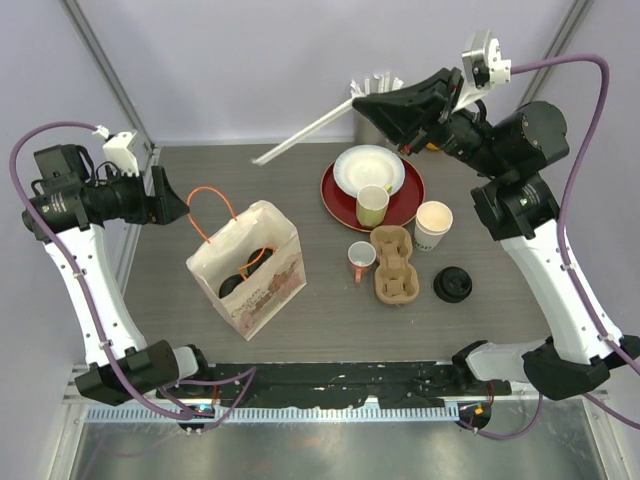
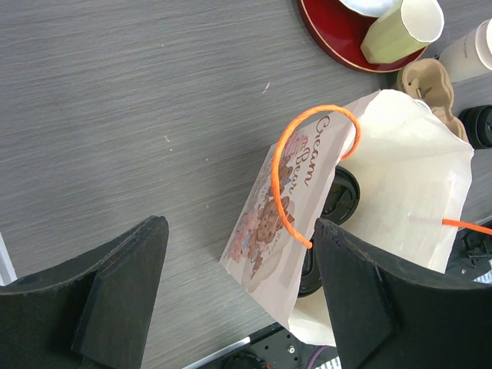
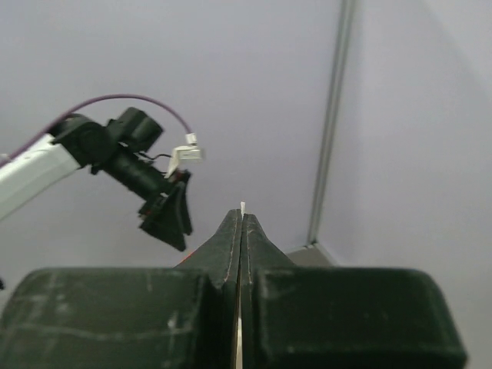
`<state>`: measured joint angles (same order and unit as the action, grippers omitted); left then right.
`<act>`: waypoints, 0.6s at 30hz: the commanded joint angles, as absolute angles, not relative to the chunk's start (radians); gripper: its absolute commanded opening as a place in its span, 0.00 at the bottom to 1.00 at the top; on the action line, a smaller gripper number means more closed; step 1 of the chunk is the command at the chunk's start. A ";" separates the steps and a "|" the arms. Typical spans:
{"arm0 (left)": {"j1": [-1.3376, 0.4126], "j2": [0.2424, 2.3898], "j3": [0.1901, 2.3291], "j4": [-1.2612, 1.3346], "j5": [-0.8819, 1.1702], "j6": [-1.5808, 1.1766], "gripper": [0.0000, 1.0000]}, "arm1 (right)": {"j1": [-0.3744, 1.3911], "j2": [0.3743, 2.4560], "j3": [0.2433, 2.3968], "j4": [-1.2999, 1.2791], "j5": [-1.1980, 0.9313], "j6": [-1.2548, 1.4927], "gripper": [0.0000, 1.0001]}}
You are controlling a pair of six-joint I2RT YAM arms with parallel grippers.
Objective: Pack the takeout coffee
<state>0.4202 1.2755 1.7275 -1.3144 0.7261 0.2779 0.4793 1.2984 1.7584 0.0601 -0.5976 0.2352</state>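
A cream paper bag (image 1: 262, 272) with an orange cord handle (image 1: 210, 205) lies open on the grey table. Two black cup lids (image 1: 262, 256) show in its mouth, and the left wrist view also shows lids (image 2: 343, 195) inside the bag (image 2: 400, 177). A lidless cream paper cup (image 1: 433, 222) stands at the right, with a loose black lid (image 1: 452, 285) in front of it. My left gripper (image 1: 178, 205) (image 2: 240, 231) hovers open just left of the bag, apart from it. My right gripper (image 1: 360, 100) (image 3: 241, 219) is raised at the back, shut on a long thin white stick (image 1: 300, 135).
A red plate (image 1: 410, 200) carries a white dish (image 1: 368, 166) and a pale green mug (image 1: 372, 205). A white mug with a pink handle (image 1: 360, 258) and a brown cardboard cup carrier (image 1: 393, 265) stand mid-table. The enclosure's walls and a post (image 3: 327, 154) close off the back.
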 commanded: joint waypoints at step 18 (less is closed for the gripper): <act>0.423 1.249 1.720 -1.301 0.758 0.284 0.81 | 0.877 1.543 1.926 -0.464 -0.442 0.003 0.01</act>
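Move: The right hand, high over the table with a white straw in its shut fingers, has the open paper bag it is bound for about 24 cm to its left, 6 cm back and some 48 cm below. The small mug stands about 7 cm right of this hand and 3 cm ahead, the cup carrier some 17 cm right and 2 cm ahead, both roughly 57 cm below. From the left hand the bag lies about 13 cm right, 7 cm back and 22 cm below. Keeping the white straw pinched in its shut fingers, the right hand sweeps some 13 cm left towards the open paper bag, at first drawing back about 5 cm at nearly constant height and then sinking about 13 cm as it goes on left. On the way the wrist turns some 30 degrees, bringing the fingers from slanting upward to roughly level and pointing left, so that the straw's free end swings down over the bag's mouth. ##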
